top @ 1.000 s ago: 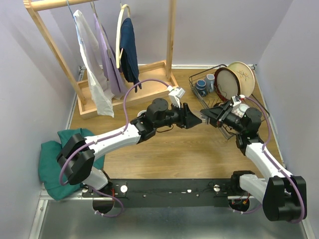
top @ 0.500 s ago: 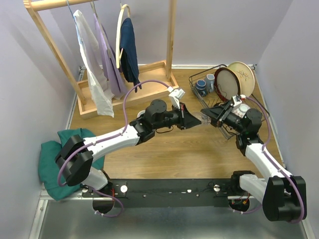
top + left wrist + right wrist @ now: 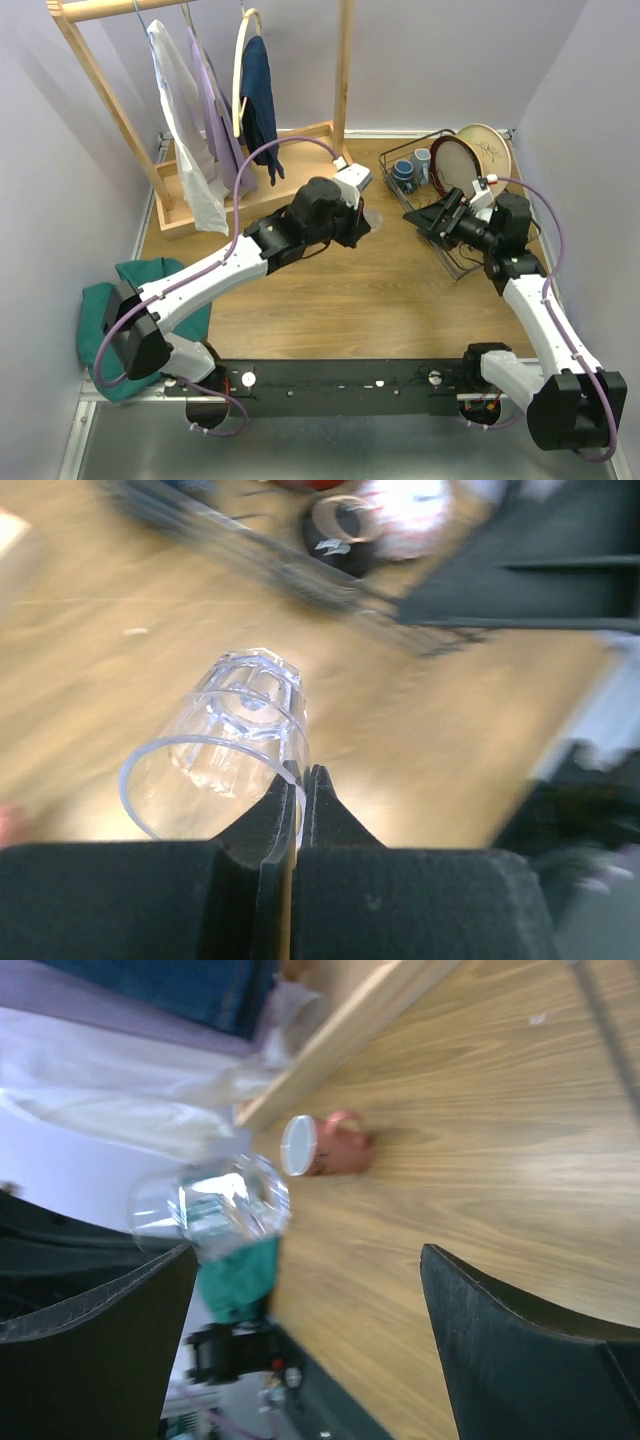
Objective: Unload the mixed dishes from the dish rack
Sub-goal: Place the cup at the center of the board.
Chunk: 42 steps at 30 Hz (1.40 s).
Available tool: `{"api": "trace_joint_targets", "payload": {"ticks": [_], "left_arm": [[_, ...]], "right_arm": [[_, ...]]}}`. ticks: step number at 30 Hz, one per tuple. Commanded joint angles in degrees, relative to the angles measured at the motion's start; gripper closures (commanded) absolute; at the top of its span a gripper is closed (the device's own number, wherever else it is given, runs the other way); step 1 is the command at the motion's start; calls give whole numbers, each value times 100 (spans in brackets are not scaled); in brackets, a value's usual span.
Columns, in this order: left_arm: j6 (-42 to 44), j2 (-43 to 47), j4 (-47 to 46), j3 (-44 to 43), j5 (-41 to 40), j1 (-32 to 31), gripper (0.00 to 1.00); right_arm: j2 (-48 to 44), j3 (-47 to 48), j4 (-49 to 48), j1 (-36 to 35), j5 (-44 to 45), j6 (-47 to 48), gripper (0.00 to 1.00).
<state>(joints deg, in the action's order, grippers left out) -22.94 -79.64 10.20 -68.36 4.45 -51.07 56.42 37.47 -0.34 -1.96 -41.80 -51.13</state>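
Observation:
A clear glass (image 3: 222, 742) hangs in the air over the wooden table, and my left gripper (image 3: 300, 776) is shut on its rim. From above, that left gripper (image 3: 363, 214) sits mid-table, left of the dish rack (image 3: 437, 205). My right gripper (image 3: 420, 222) stands open and empty at the rack's near-left corner. Through its wide jaws in the right wrist view I see the glass (image 3: 212, 1206) off to the left. In the rack lean a dark-red-rimmed plate (image 3: 458, 168) and a cream twig plate (image 3: 490, 150), with small mugs (image 3: 405, 175) beside them.
A pinkish mug (image 3: 325, 1145) stands upright on the table by the base of the wooden clothes rack (image 3: 245, 195). Shirts hang from that clothes rack at the back left. A green cloth (image 3: 105, 315) is heaped at the table's near left edge.
My left gripper shut on the glass rim and swung left and back with it. My right gripper opened wide, let go of the glass and pulled back only slightly toward the dish rack.

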Motion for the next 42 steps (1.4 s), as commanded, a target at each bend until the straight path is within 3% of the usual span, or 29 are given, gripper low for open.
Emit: {"api": "trace_joint_targets", "payload": {"ticks": [1, 5, 11, 25, 32, 42], "left_arm": [[1063, -761, 2247, -1055, -1252, 123, 100], [1248, -1536, 3390, -1933, -1464, 202, 100], [1318, -2644, 4208, -2620, -1403, 308, 100], [1327, -3796, 4684, -3219, -1789, 651, 99], [1371, -4068, 4851, -3403, -1965, 668, 83], [1169, -3797, 4852, -3703, -1869, 668, 42]], "right_arm": [[-131, 594, 2011, -24, 1111, 1623, 0], [-175, 665, 2292, -24, 1385, 1852, 0], [-185, 761, 2574, -33, 1482, 2081, 0], [-105, 726, 2811, -24, 1464, 2275, 0], [-70, 753, 2881, -24, 1517, 2327, 0], [-255, 858, 3197, -24, 1737, 2582, 0]]}}
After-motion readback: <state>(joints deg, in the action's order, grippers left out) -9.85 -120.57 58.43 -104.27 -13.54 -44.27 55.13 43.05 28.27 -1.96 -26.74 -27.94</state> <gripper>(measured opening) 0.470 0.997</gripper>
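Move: The left hand already holds the clear cup by its rim, base pointing off to the right. The clear spot it is taken to lies about 7 cm ahead, 11 cm to its left and 22 cm below. The pink mug stands some 8 cm ahead and 16 cm left of the hand, and the wooden tray's near right corner about 21 cm ahead and 1 cm right, both equally low. From the right hand the spot is roughly 24 cm left, 3 cm ahead and 19 cm down. Still pinching the rim, the left hand sets the cup down on the board beside the pink mug's handle: it swings forward and left, then plunges about 18 cm while turning some 55 degrees until the fingers point mostly down; then they open about halfway, letting go, and start to lift. The empty, open right hand sinks about 6 cm and draws right by the rack. ##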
